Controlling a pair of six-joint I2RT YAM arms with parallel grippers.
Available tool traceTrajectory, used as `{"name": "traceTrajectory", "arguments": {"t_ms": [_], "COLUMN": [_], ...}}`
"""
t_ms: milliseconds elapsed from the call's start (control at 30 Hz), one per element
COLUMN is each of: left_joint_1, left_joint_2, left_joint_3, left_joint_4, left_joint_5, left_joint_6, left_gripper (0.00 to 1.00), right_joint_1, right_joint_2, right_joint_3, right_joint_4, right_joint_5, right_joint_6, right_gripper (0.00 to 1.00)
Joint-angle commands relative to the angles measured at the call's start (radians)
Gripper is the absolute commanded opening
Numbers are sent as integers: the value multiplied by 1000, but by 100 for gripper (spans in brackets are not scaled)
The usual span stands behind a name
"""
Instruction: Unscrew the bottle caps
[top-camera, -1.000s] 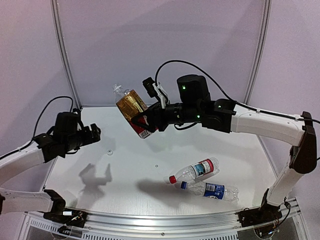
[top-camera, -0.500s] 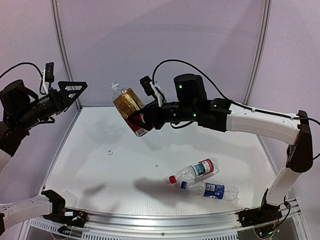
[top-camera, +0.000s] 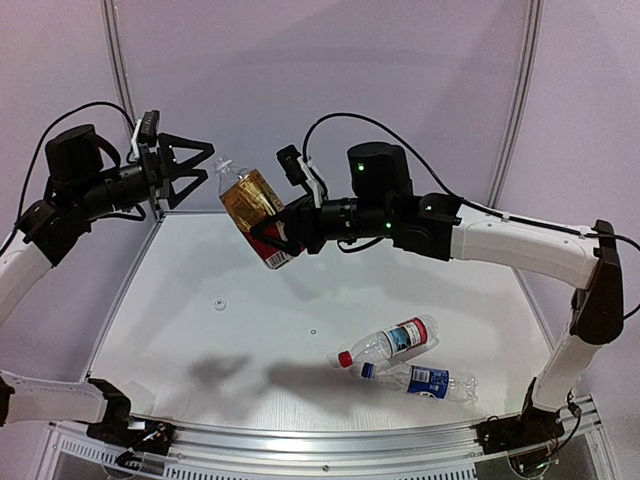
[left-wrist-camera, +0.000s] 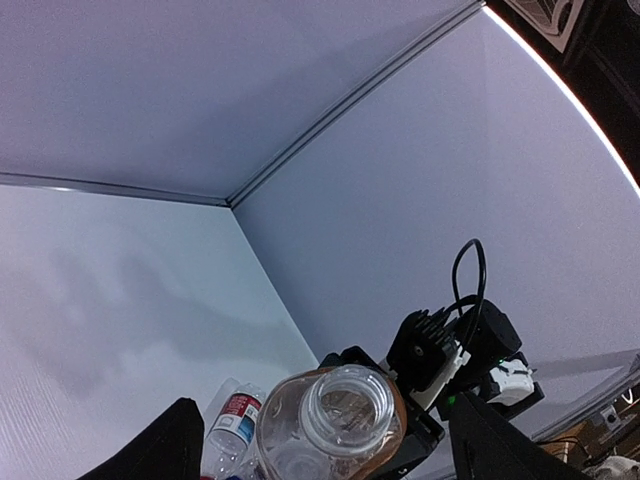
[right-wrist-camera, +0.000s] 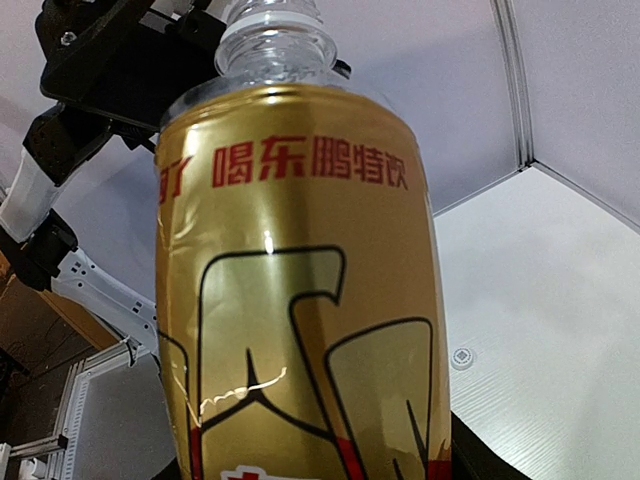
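My right gripper is shut on the amber bottle with the gold-red label, holding it in the air, tilted up and to the left. Its clear neck is bare, with no cap on it. My left gripper is open at that neck, one finger on each side, apart from it. A small white cap lies on the table to the left. The red-capped bottle and the blue-labelled bottle lie side by side at the front right, with the red cap and blue cap on.
White walls with metal corner strips close in the table at the back and sides. The right arm stretches across the back right. A metal rail runs along the near edge.
My left arm has risen from low on the left to the bottle's neck, its jaws narrowing a little. The right arm has shifted the amber bottle slightly left.
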Motion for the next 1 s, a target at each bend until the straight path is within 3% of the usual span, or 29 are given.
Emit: {"name": "traceTrajectory", "arguments": {"t_ms": [0, 300, 500, 700, 900, 967], "left_joint_1": [-31, -77, -101, -110, -113, -113], "left_joint_2": [41, 89, 113, 136, 153, 151], "left_joint_3": [57, 115, 140, 155, 174, 178], "left_joint_4": [21, -39, -79, -102, -127, -146], "left_joint_5": [15, -4, -19, -18, -51, -89], "left_joint_6": [-25, 33, 67, 91, 111, 120], "left_gripper": [81, 66, 48, 35, 7, 2], "right_joint_1": [-7, -7, -7, -8, -8, -8], "right_joint_2": [25, 32, 33, 33, 32, 32], "right_joint_3": [40, 47, 47, 45, 46, 45], "right_joint_4": [15, 7, 8, 5, -6, -16], "right_joint_5": [-18, -22, -24, -27, -27, -22], "right_joint_6": [12, 15, 14, 14, 15, 14], "right_gripper": [0, 0, 0, 0, 0, 17]}}
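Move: The gold bottle's bare neck, its cap already off, is about 4 cm to the right of my open left fingers, 2 cm farther out and a touch lower. My right hand holds the bottle low down; from it the neck is some 9 cm to the left, 4 cm ahead and 9 cm above. Some 43 cm below my left hand lies the loose cap, about 8 cm ahead and 8 cm left; the red-capped bottle lies roughly 38 cm right and 4 cm back. I slide my left hand about 3.5 cm to the right, onto the gold bottle's open neck, then ease it a centimetre or so forward. The wide-open fingers close steadily on the way and end up pinching the neck from both sides. My right hand stays put and keeps its grip on the bottle's lower body. ##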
